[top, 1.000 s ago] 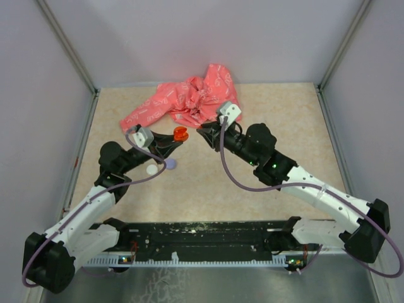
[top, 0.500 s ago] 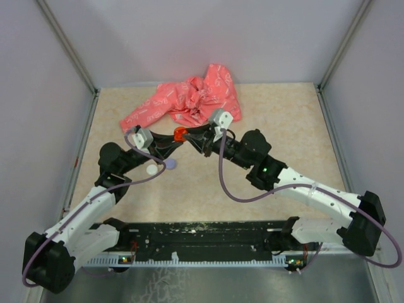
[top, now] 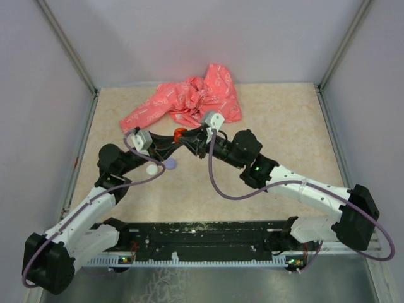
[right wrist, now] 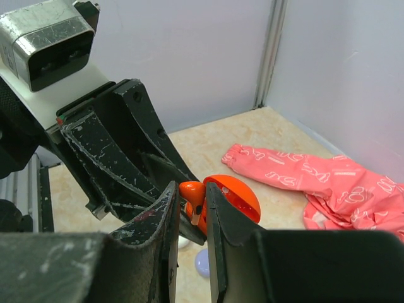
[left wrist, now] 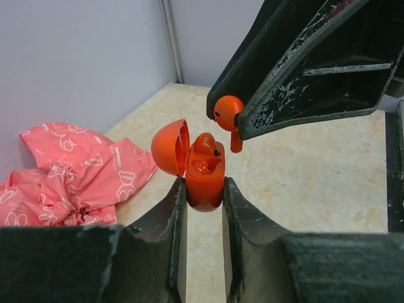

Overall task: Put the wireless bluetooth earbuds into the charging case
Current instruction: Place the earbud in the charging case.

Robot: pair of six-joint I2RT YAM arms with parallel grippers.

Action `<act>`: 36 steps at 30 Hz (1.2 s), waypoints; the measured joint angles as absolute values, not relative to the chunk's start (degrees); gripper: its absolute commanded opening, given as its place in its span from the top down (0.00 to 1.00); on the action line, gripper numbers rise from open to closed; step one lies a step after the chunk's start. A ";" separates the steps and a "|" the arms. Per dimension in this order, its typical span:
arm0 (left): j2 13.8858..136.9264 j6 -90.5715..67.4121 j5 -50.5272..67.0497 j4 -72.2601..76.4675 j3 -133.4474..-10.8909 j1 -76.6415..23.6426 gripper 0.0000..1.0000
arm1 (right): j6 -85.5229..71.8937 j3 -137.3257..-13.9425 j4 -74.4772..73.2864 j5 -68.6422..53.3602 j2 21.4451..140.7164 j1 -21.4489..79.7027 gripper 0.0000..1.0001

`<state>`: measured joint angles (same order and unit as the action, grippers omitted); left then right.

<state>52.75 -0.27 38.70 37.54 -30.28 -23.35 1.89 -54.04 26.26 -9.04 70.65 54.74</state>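
Observation:
My left gripper is shut on the orange charging case, holding it upright above the table with its lid swung open to the left. One orange earbud sits inside the case. My right gripper is shut on the other earbud, which hangs stem down just above and to the right of the case's opening. In the top view both grippers meet at the case, in front of the cloth.
A crumpled pink printed cloth lies at the back of the table. A white disc and a lavender disc lie on the tabletop below the left gripper. Grey walls close in the table on three sides.
My right arm has swung left, bringing its earbud from clear of the case to just above its opening. The left arm and case have stayed put.

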 measured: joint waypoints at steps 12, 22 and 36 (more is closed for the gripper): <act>52.47 -0.45 39.44 38.15 -30.26 -23.35 1.00 | 1.96 -54.04 27.49 -8.01 71.92 54.76 0.84; 52.36 -0.60 39.59 38.22 -30.26 -23.35 1.00 | 2.55 -54.06 27.27 -7.31 73.17 54.83 0.85; 52.31 -0.62 39.46 38.15 -29.95 -23.31 1.00 | 3.40 -55.27 24.32 -7.66 73.30 55.02 0.56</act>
<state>52.31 -0.62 39.46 38.15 -29.95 -23.31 3.40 -55.27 24.32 -7.66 73.30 55.02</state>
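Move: The earbud I hold in my right fingers is poised just above the open charging case in my left hand. The case's middle is about 1 cm ahead of my right hand, 1 cm left and 3 cm lower. From my left hand the earbud is about 4 cm up, 1 cm back and 1 cm right. On the table some 25 cm below my right hand lie the lavender case, roughly 8 cm left and 2 cm ahead, and the pink pouch, about 25 cm ahead and 3 cm left. I ease the right hand down about 1.5 cm, and some 1 cm forward and as much to the left, to bring the pinched earbud into the open case. Once down there, I stop and spread the right fingers to let go of it. My left hand keeps its pinch on the case and holds it almost still in the air. ##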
